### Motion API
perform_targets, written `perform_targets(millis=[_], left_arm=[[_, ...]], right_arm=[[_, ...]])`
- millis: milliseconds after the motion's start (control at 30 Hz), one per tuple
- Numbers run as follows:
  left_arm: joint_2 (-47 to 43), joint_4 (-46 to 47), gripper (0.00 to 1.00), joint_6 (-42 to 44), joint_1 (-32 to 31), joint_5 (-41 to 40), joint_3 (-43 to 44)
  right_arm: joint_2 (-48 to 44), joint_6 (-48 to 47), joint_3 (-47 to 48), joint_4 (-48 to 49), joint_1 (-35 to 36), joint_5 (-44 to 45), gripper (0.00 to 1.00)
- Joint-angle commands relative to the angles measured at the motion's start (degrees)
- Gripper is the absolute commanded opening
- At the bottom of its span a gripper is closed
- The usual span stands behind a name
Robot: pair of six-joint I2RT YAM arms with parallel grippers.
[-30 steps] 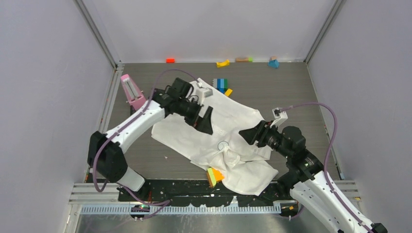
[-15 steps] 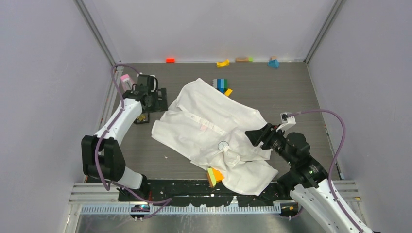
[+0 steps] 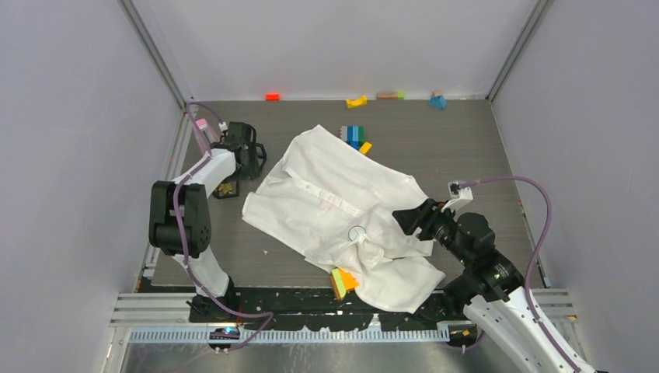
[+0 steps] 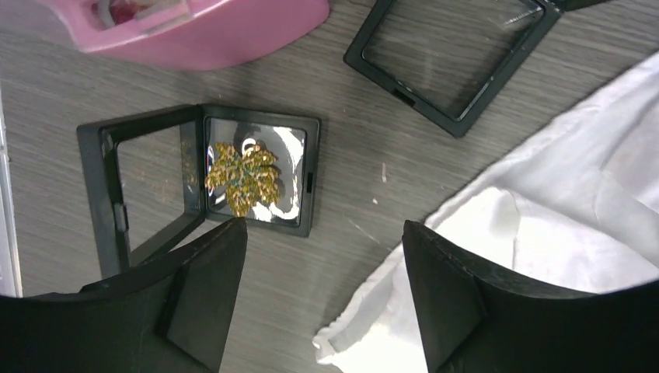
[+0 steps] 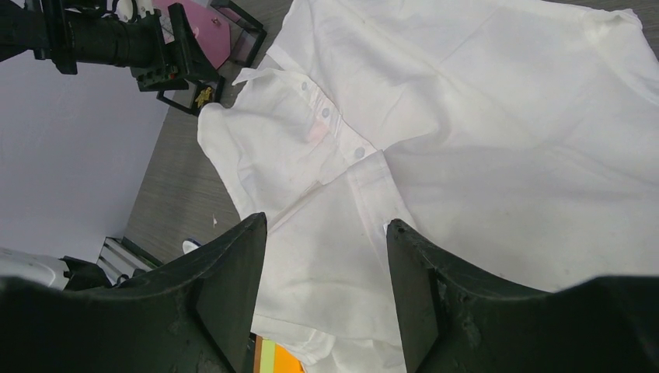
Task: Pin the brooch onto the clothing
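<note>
The brooch (image 4: 242, 177) is a glittery gold leaf lying in a small open black-framed box (image 4: 101, 202) on the table, left of the clothing; it also shows as a gold speck (image 3: 226, 187). The clothing (image 3: 342, 202) is a white button-up shirt spread across the middle. My left gripper (image 4: 322, 233) hovers open just near of the box, one fingertip (image 4: 225, 241) close to the brooch, the other over the shirt's edge (image 4: 559, 225). It holds nothing. My right gripper (image 5: 326, 221) is open above the shirt's lower right (image 5: 466, 140), empty.
A pink object (image 4: 202, 31) and a second black frame (image 4: 458, 54) lie just beyond the box. Coloured toy blocks sit by the shirt's upper right edge and along the back wall (image 3: 357, 101). An orange and green block (image 3: 342, 281) peeks from under the hem.
My left arm swung from above the shirt to the left, over the box, and its jaws narrowed a little. My right gripper dropped slightly towards the shirt's right side.
</note>
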Motion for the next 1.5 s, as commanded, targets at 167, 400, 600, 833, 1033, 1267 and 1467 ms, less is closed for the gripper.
perform_targets(millis=[167,400,600,833,1033,1267,1467], left_arm=[[4.91,3.96,0.69,0.43,1.78,-4.77,3.71],[5.05,4.74,0.63,0.7,3.42,-5.45,2.61],[5.6,4.38,0.57,0.93,4.03,-5.33,2.02],[6.45,3.21,0.5,1.52,4.13,-4.89,2.19],[6.4,1.54,0.52,0.56,4.29,-5.41,1.93],[5.02,0.72,0.53,-0.1,4.42,-6.03,0.49],[4.66,0.55,0.53,-0.54,5.17,-5.35,-0.51]], right_arm=[[-0.56,-1.57,-0.59,1.77,-0.15,1.21,0.64],[-0.51,-1.68,-0.82,1.54,-0.19,1.21,0.64],[-1.25,-1.7,-0.97,1.04,-0.17,3.15,0.64],[-2.24,-2.27,-0.93,-0.35,-0.12,4.03,0.64],[-3.05,-2.68,-0.81,-1.77,-0.15,4.84,0.64],[-4.27,-2.91,-0.52,-2.96,-0.13,5.42,0.64],[-4.89,-2.82,-0.54,-3.26,-0.16,5.31,0.64]])
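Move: The brooch lies in its open case about 6 cm to the left hand's left, 1 cm ahead and 5 cm below. The empty open case stands roughly 8 cm ahead of that hand and 1 cm to its right; the pink machine's middle is some 11 cm ahead and 9 cm left, both a little below. From the right hand the brooch is about 43 cm left, 16 cm ahead and 17 cm lower. Sliding about 4 cm left towards the brooch case and sinking about 3.5 cm, the left hand first edges forward a little, then eases back at the end as it drops lower. Its empty fingers narrow from wide to about half open, pointing down around the brooch; no grip yet. The empty right hand drifts 2 cm right and slightly down. ##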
